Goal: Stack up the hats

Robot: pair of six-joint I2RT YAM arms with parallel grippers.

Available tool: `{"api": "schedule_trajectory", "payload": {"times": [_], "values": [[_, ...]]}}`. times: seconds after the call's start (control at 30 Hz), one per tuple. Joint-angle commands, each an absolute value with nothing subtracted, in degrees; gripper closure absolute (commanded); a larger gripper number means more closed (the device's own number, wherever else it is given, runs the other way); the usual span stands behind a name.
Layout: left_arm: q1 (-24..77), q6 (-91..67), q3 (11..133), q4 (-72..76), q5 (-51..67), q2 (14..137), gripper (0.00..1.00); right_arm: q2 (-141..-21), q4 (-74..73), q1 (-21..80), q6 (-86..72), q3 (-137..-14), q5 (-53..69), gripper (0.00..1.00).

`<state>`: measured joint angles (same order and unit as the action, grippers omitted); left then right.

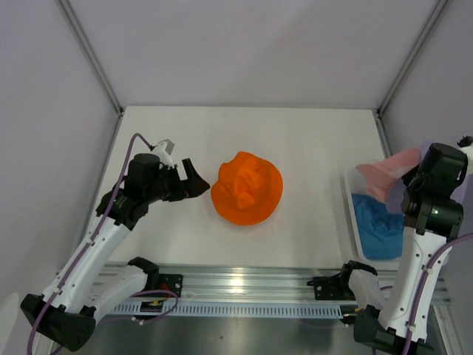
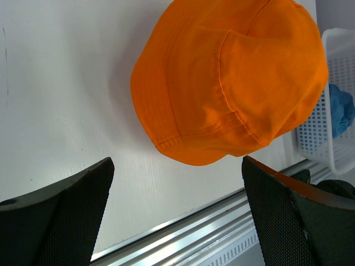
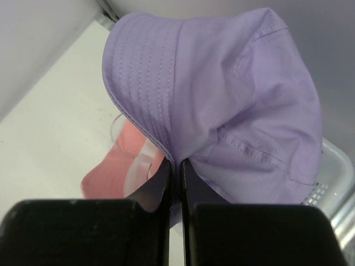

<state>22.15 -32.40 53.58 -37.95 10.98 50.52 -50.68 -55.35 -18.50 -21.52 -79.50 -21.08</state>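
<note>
The orange hat (image 1: 247,187) lies crumpled on the middle of the table; it also shows in the left wrist view (image 2: 233,77). My left gripper (image 1: 196,180) is open and empty just left of it, jaws wide apart. My right gripper (image 3: 177,166) is shut on the brim of the pale purple hat (image 3: 222,100), held up above the basket; in the top view a little of this hat (image 1: 399,198) shows beside the arm. The pink hat (image 1: 386,171) hangs in the air over the basket's far end, also in the right wrist view (image 3: 119,160). The blue hat (image 1: 377,225) lies in the basket.
The white slotted basket (image 1: 349,200) stands at the table's right edge; it shows in the left wrist view (image 2: 324,133) too. An aluminium rail (image 1: 236,285) runs along the near edge. Enclosure walls stand on the left, back and right.
</note>
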Motion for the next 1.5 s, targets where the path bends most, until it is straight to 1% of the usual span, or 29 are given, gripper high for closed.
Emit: {"api": "schedule_trajectory", "payload": {"times": [0.0,0.2,0.23,0.27,0.3,0.33,0.4,0.43,0.47,0.53,0.7,0.73,0.8,0.83,0.9,0.93,1.03,1.1,1.17,1.2,1.23,1.33,1.47], "values": [[21.7,-31.0,55.5,-37.3,12.7,50.4,0.01,-50.1,-59.5,-18.5,-18.9,-78.1,-21.7,1.00],[21.7,-30.7,55.5,-37.1,13.0,50.8,0.00,-52.5,-64.8,-18.5,-15.6,-70.9,-12.3,0.98],[21.7,-30.7,55.5,-37.1,13.3,51.0,0.00,-53.1,-64.5,-18.5,-15.2,-70.0,-10.6,0.90],[21.7,-30.6,55.4,-36.9,13.4,51.2,0.01,-53.5,-64.2,-18.4,-13.8,-69.8,-5.8,0.86],[21.7,-30.6,55.3,-36.8,13.6,51.2,0.00,-54.2,-63.9,-18.3,-13.3,-70.0,-4.3,0.80],[21.7,-30.6,55.5,-36.7,13.8,51.2,0.00,-54.8,-63.6,-18.3,-12.3,-70.2,-3.0,0.54],[21.7,-30.6,55.5,-36.5,14.0,51.4,0.00,-56.8,-64.4,-18.1,-11.7,-71.7,-4.0,0.27],[21.7,-30.5,55.5,-36.5,14.0,51.5,0.01,-57.1,-64.6,-17.9,-11.9,-72.6,-4.9,0.03],[21.7,-30.5,55.5,-36.4,14.1,51.6,0.00,-57.6,-64.5,-17.9,-12.5,-73.6,-6.7,0.00],[21.7,-30.5,55.7,-36.4,14.4,51.7,0.01,-57.9,-64.4,-18.4,-14.0,-78.0,-10.8,0.00],[21.8,-30.1,57.0,-36.6,14.6,52.2,0.01,-59.6,-63.8,-19.2,-15.7,-87.0,-11.6,0.01],[22.0,-30.1,57.0,-36.6,14.6,52.3,0.01,-60.3,-64.5,-19.2,-16.2,-90.5,-11.7,0.00],[22.2,-30.0,57.6,-36.7,14.7,52.5,0.00,-62.1,-67.0,-19.2,-16.3,-93.4,-12.4,0.00],[22.5,-30.0,58.1,-36.7,14.8,52.9,0.01,-62.6,-68.1,-19.2,-17.2,-95.6,-15.4,0.01],[22.5,-30.1,59.0,-36.9,15.9,53.3,0.00,-62.7,-70.7,-19.3,-18.4,-96.0,-21.4,0.00],[22.5,-30.1,59.1,-37.0,16.2,53.3,0.01,-62.1,-70.8,-19.3,-19.2,-95.3,-28.7,0.00],[22.5,-30.1,60.6,-37.7,17.4,54.4,0.00,-58.2,-67.9,-21.2,-20.8,-87.4,-39.7,0.00],[22.5,-30.1,61.3,-38.4,17.9,55.0,0.00,-57.0,-66.9,-22.8,-22.3,-82.0,-41.3,0.00],[22.6,-30.1,62.0,-38.7,18.6,55.5,0.00,-55.2,-63.9,-23.7,-23.6,-77.8,-41.2,0.00],[22.5,-30.1,62.2,-38.6,19.0,55.7,0.01,-54.5,-62.9,-25.3,-23.8,-73.6,-40.7,0.00],[22.5,-30.1,62.4,-38.8,19.2,55.9,0.01,-54.1,-61.9,-26.2,-23.8,-72.0,-37.6,0.00],[22.5,-30.0,63.5,-39.6,19.6,56.4,0.00,-53.4,-59.3,-28.9,-25.5,-67.0,-33.9,0.01],[22.5,-29.8,64.1,-40.4,19.4,56.3,0.01,-53.4,-54.2,-33.0,-25.5,-61.4,-29.1,0.07]]}}
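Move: Under the right hand, which still holds the lavender hat, the basket's middle lies roughly 28 cm below, about 4 cm right and 1 cm back. The pink hat hangs up with the lavender one, some 5 cm ahead, 4 cm left and 9 cm lower. The blue hat lies in the basket, about 29 cm down, 2 cm back and 1 cm left. For the left hand, the basket is about 65 cm right, 3 cm back and 16 cm down. Lowering the lavender hat about 12 cm into the basket while drifting left, the right hand opens wide and lets go, then rises clear. From there it swings back and right and sinks again, fingers tipping down some 25 degrees and turning clockwise, to come close over the loose lavender hat with them spread. The open left hand rises about 3 cm and edges right. ##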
